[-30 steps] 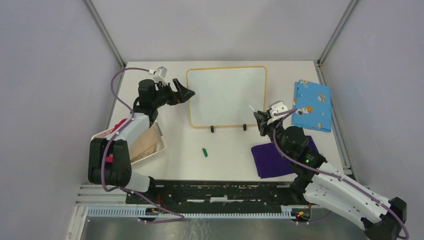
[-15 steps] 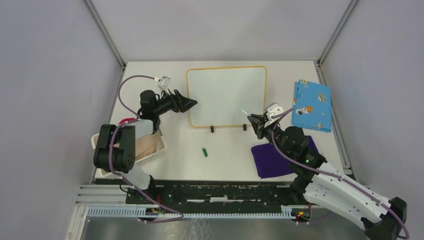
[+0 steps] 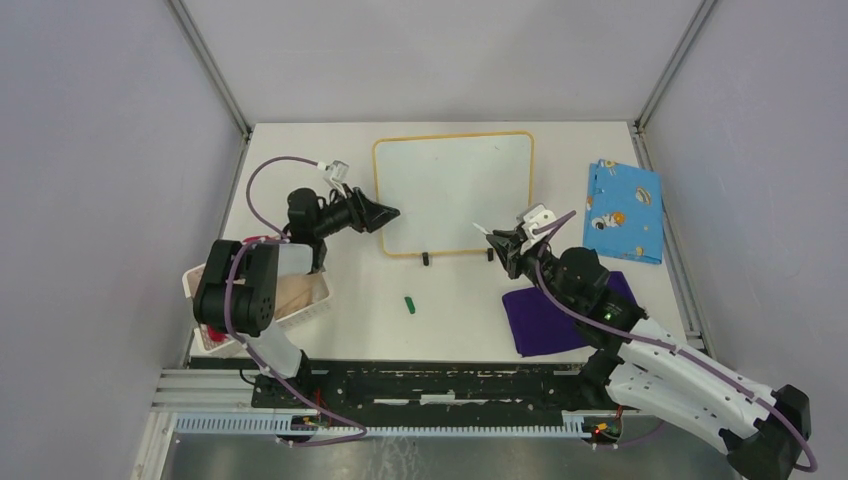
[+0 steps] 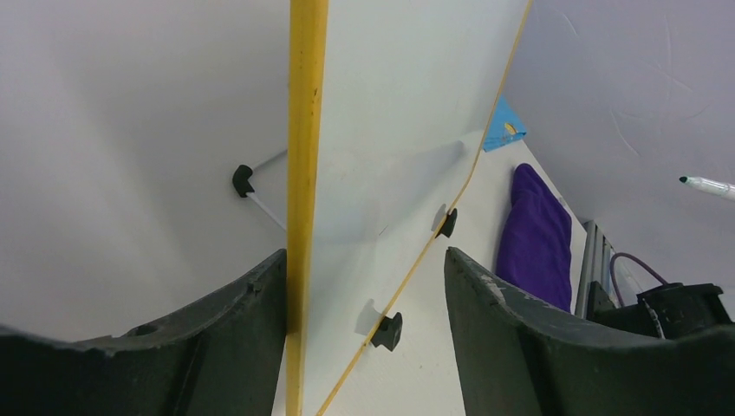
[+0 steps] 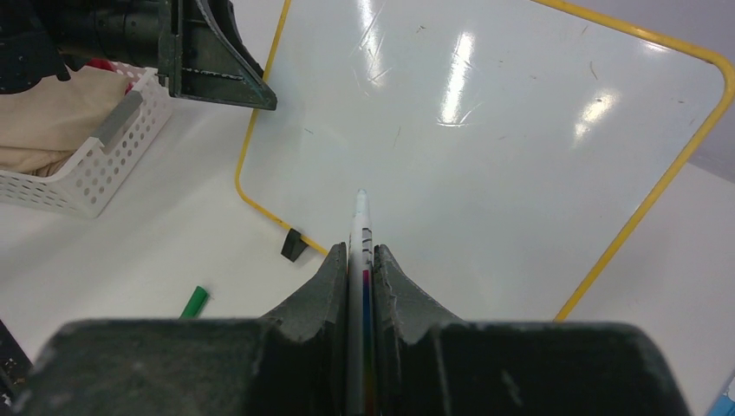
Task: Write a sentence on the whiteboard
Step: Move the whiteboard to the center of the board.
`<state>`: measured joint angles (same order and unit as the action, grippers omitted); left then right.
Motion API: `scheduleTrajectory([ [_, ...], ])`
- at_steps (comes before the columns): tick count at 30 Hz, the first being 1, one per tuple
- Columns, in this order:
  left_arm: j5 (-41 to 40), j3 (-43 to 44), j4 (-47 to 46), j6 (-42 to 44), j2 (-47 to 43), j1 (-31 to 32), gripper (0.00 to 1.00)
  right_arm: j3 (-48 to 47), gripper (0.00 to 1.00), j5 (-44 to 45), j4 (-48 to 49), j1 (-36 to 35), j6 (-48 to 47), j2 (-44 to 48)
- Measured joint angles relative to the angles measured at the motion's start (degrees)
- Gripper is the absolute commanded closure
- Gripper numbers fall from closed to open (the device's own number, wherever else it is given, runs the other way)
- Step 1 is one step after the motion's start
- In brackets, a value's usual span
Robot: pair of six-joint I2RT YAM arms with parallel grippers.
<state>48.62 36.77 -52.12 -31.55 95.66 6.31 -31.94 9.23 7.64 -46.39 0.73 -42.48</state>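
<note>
The whiteboard (image 3: 453,190), glossy white with a thin yellow rim, stands propped on small black feet at the table's middle back. Its face (image 5: 485,147) is blank; the sentence is not in view. My left gripper (image 3: 386,213) straddles the board's left rim (image 4: 307,130). Its jaws are open: the left finger (image 4: 251,303) is against the rim, the right one stands apart. My right gripper (image 3: 505,243) is shut on a white marker (image 5: 360,230). The marker's tip (image 3: 480,226) hovers over the board's lower right part.
A green marker cap (image 3: 409,304) lies in front of the board. A purple cloth (image 3: 555,315) lies at right front, a blue patterned cloth (image 3: 623,210) at far right. A white perforated basket (image 3: 300,300) holding beige cloth stands at left.
My left gripper has swung right onto the board's left rim, and its jaws have narrowed. The right gripper has carried the marker left, over the board's lower right part.
</note>
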Motion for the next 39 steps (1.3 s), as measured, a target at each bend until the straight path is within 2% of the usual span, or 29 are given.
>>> scheduleTrajectory([
  [14,1.05,-0.70,-2.10,-0.04,4.66,0.59,0.45,-1.62,1.00,-1.95,0.13,0.00,1.44,-1.49],
  [25,1.46,-1.73,-7.23,-0.15,7.13,0.59,0.50,-1.70,1.00,-2.78,0.50,-0.42,1.84,-3.93],
  [39,2.51,-3.08,-12.09,-0.17,8.90,0.79,0.78,-1.79,1.00,-2.78,1.29,-1.36,2.01,-5.05],
])
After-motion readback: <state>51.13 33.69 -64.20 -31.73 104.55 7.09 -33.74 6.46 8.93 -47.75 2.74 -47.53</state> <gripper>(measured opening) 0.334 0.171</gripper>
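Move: Practically at the left hand, about 1 cm to its right, is the upright whiteboard's left edge, standing between the still open fingers. The whiteboard's middle lies some 15 cm to that hand's right and 2 cm farther out, at nearly the same height. Its left black foot is about 8 cm right, 4 cm back and 12 cm below; the green cap is roughly 4 cm right, 15 cm back and 13 cm below. From the right hand, the whiteboard's middle is about 14 cm ahead, 7 cm left and 10 cm lower. Sinking about 4 cm along the whiteboard's left edge, the left hand closes its fingers from well open to about a third, one in front of the board and one behind, easing barely 1 cm back as they narrow on the frame. Its wrist hardly turns. The right hand keeps its grip on the marker and drifts some 2.5 cm left, clear in front of the board. ##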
